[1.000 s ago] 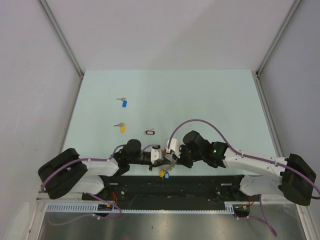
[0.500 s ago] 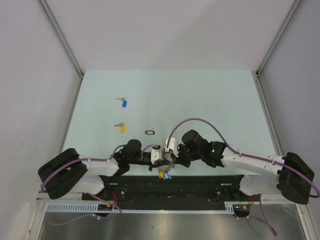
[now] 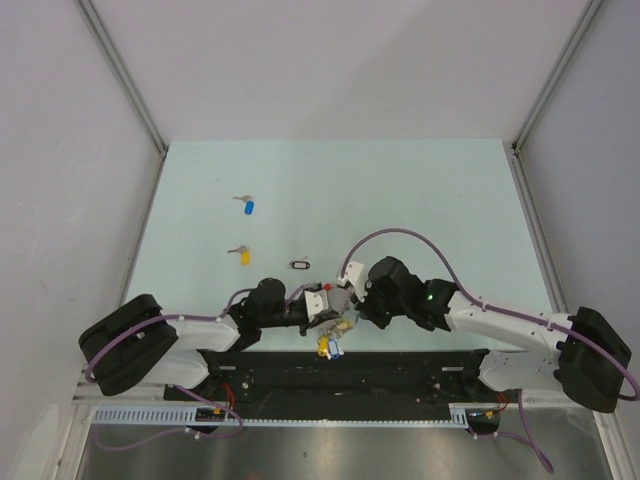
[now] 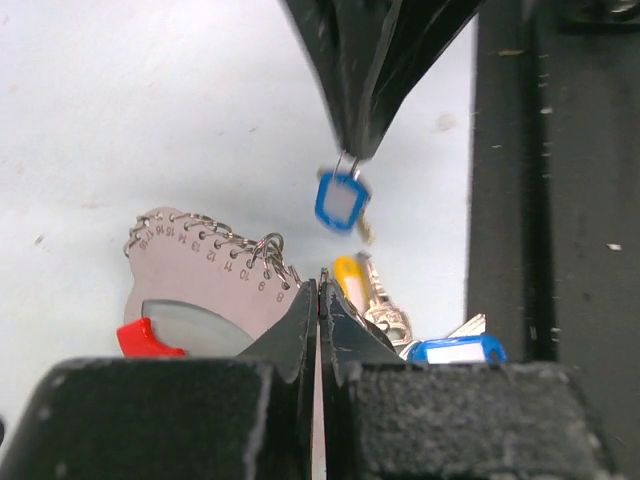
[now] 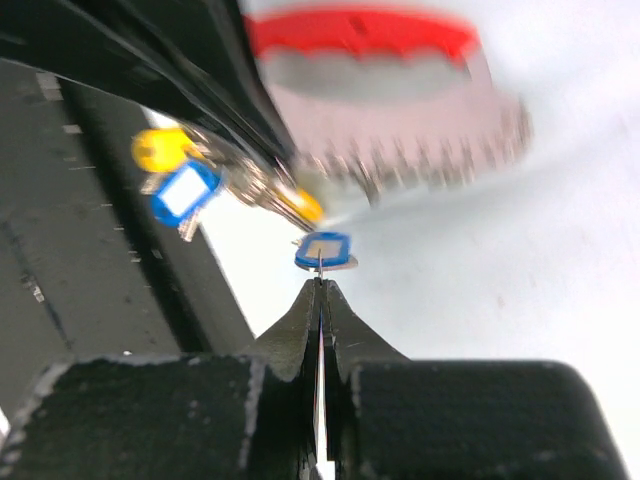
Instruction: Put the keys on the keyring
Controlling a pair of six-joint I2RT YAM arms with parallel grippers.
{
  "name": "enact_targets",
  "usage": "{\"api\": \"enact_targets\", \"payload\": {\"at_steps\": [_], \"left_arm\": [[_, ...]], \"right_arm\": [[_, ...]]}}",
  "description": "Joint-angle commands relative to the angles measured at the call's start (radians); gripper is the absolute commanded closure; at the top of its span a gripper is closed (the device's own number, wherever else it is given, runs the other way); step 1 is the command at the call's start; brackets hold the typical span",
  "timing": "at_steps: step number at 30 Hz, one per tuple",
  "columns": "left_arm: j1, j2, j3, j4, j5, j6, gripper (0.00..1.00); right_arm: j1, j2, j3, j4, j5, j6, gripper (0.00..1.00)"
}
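Observation:
The keyring [image 4: 196,287], a numbered silver plate with a red arc, hangs in my left gripper [image 4: 320,284], which is shut on its edge. Beside it dangle a yellow-headed key [image 4: 349,275] and a blue-tagged key [image 4: 456,350]. My right gripper [image 5: 321,284] is shut on the thin wire loop of another blue-tagged key [image 5: 325,250], just below the blurred keyring [image 5: 385,85]. From above, both grippers meet at the near table edge, with the bunch of keys [image 3: 328,347] hanging below them. A blue key [image 3: 248,206] and a yellow key [image 3: 243,255] lie loose on the table.
A small black-rimmed oval tag [image 3: 300,265] lies just beyond the grippers. The black base rail [image 3: 340,372] runs right under the hanging keys. Grey walls [image 3: 60,200] enclose the pale green table [image 3: 400,200] on three sides.
Both grippers have shifted slightly away from the rail while staying shut. The left wrist has turned, and the hanging keys have swung a little.

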Motion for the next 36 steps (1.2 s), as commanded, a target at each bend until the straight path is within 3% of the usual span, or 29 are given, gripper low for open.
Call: {"api": "enact_targets", "payload": {"at_steps": [1,7,14,26,30,36], "left_arm": [[-0.002,0.010,0.051,-0.008,-0.158,-0.023,0.99],[0.000,-0.022,0.045,-0.020,-0.274,-0.045,1.00],[0.000,-0.053,0.037,-0.029,-0.354,-0.068,1.00],[0.000,-0.075,0.037,-0.038,-0.370,-0.085,1.00],[0.000,-0.076,0.037,-0.041,-0.365,-0.086,1.00],[0.000,-0.085,0.036,-0.040,-0.374,-0.086,1.00]], "right_arm": [[-0.051,-0.028,0.044,-0.082,0.103,0.163,1.00],[-0.143,0.018,0.113,-0.143,0.080,0.252,1.00],[-0.215,0.202,0.231,-0.259,0.140,0.263,1.00],[-0.237,0.509,0.417,-0.165,0.291,0.198,1.00],[-0.240,0.526,0.436,-0.157,0.308,0.198,1.00],[-0.215,0.402,0.440,-0.333,0.298,0.246,1.00]]}}
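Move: The right hand holds the blue-tag key; the bare table spot it is taken to lies about 12 cm ahead, 4 cm right and 6 cm below. The keyring's middle is some 5 cm ahead and 5 cm left, slightly lower; its hanging tags are about 5 cm back, 6 cm left; the black-tag key lies 14 cm ahead, 13 cm left. From the left hand, gripping the keyring, that spot is about 12 cm ahead, 9 cm right, 5 cm down. Still pinching the blue-tag key by its small ring, the right hand draws off to the right from beside the keyring, then swings mainly forward, about 12 cm in all, and sinks some 4 cm towards the bare table beyond, turning some 30 degrees clockwise while its fingers tip more steeply down. The left hand keeps its grip on the keyring and carries it about 5 cm forward and a little left, turning roughly 20 degrees counter-clockwise, then nearly stops. ##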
